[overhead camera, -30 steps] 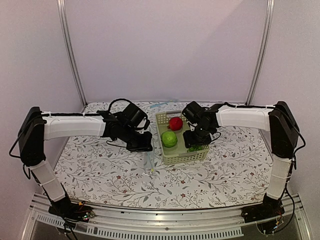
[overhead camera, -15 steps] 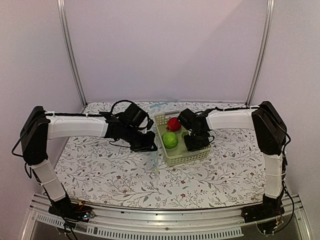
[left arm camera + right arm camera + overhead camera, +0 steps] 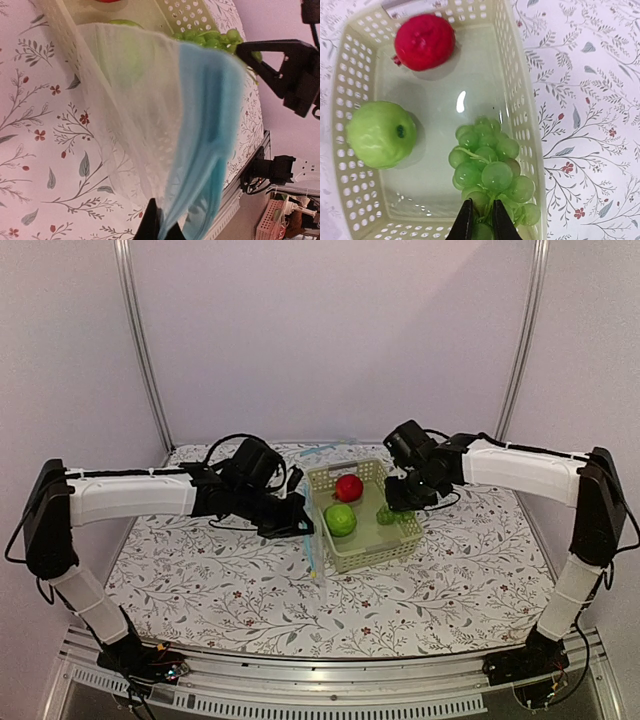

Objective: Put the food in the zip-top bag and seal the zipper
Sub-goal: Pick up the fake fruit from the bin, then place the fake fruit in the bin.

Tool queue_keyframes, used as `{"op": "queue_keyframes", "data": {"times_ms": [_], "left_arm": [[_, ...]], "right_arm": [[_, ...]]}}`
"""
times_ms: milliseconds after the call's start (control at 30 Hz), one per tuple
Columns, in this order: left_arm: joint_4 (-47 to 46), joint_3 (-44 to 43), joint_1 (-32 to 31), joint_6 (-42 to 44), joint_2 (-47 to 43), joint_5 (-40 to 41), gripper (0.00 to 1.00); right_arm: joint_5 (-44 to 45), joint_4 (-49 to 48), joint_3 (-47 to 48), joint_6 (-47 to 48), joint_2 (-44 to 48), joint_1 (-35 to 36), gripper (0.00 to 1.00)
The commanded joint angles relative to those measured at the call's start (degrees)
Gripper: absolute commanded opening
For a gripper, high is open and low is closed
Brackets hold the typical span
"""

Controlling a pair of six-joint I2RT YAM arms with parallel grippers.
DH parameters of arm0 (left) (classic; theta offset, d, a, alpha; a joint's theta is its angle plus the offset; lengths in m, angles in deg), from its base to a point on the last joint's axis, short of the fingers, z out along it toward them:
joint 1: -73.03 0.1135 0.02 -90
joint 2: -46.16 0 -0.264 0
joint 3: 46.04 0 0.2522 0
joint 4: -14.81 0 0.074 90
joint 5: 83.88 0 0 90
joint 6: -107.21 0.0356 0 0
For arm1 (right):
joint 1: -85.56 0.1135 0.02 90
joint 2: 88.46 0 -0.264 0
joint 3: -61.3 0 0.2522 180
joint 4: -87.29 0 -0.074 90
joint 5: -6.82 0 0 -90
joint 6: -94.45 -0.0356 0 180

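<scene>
A red pomegranate (image 3: 349, 487) (image 3: 424, 41) and a green apple (image 3: 340, 519) (image 3: 381, 134) lie in the pale green basket (image 3: 365, 558). My right gripper (image 3: 399, 498) (image 3: 480, 222) is shut on the stem of a bunch of green grapes (image 3: 385, 514) (image 3: 490, 165), which hangs over the basket's right half. My left gripper (image 3: 300, 525) (image 3: 162, 227) is shut on the clear zip-top bag (image 3: 313, 558) (image 3: 145, 100), pinching it at its light blue zipper (image 3: 205, 125). The bag hangs just left of the basket.
The basket wall (image 3: 520, 75) runs close to the grapes on the right. The flowered tablecloth (image 3: 200, 580) covers the table, with metal frame posts (image 3: 140, 350) at the back corners and a rail (image 3: 300, 680) along the near edge.
My right gripper has shut on the grapes and risen back and to the right with them. The left arm has carried the bag a little toward the basket.
</scene>
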Motion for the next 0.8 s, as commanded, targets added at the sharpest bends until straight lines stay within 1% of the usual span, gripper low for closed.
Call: {"op": "queue_keyframes", "data": {"times_ms": [0,167,233,467,633,767], "left_arm": [[-3.75,1.81,0.95,-1.97,-0.97,-2.96,0.00],[-4.99,2.34,1.04,-2.42,-0.27,-4.32,0.00],[-5.64,2.87,1.03,-2.68,-0.18,-4.54,0.00],[-8.31,4.63,1.39,-3.78,0.80,-5.07,0.00],[-9.75,5.04,1.35,-4.38,1.82,-5.32,0.00],[-10.10,4.89,1.47,-4.48,2.30,-5.24,0.00]], "right_arm": [[-4.79,-3.84,-3.12,-1.63,12.85,-0.32,0.00],[-17.93,-13.37,-10.77,-5.17,20.81,0.13,0.00],[-20.21,-16.50,-12.76,-7.20,22.77,1.31,0.00],[-17.61,-22.31,-15.70,-10.86,26.19,7.91,0.00],[-18.06,-25.97,-15.08,-12.33,26.80,10.41,0.00],[-17.97,-27.00,-13.91,-12.63,27.65,11.66,0.00]]}}
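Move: The grapes are already in my right fingers, hanging low over the bin. The bag's mouth, which my left hand pinches, lies about 17 cm to my right hand's left, 8 cm back and slightly above it. The green apple sits about 12 cm left and 2 cm ahead, 7 cm below; the pomegranate 10 cm left and 12 cm ahead, equally low. From my left hand, the grapes are some 18 cm right, 9 cm ahead and 6 cm lower. With my right fingers still shut on the grapes, I lift steeply, about 12 cm almost at once, then swing back and left towards the bag, some 10 cm back and 9 cm left, ending a little higher still. Meanwhile I roll the wrist about 40 degrees so the fingers point down and left. My left hand keeps its pinch on the bag, nearly in place. ##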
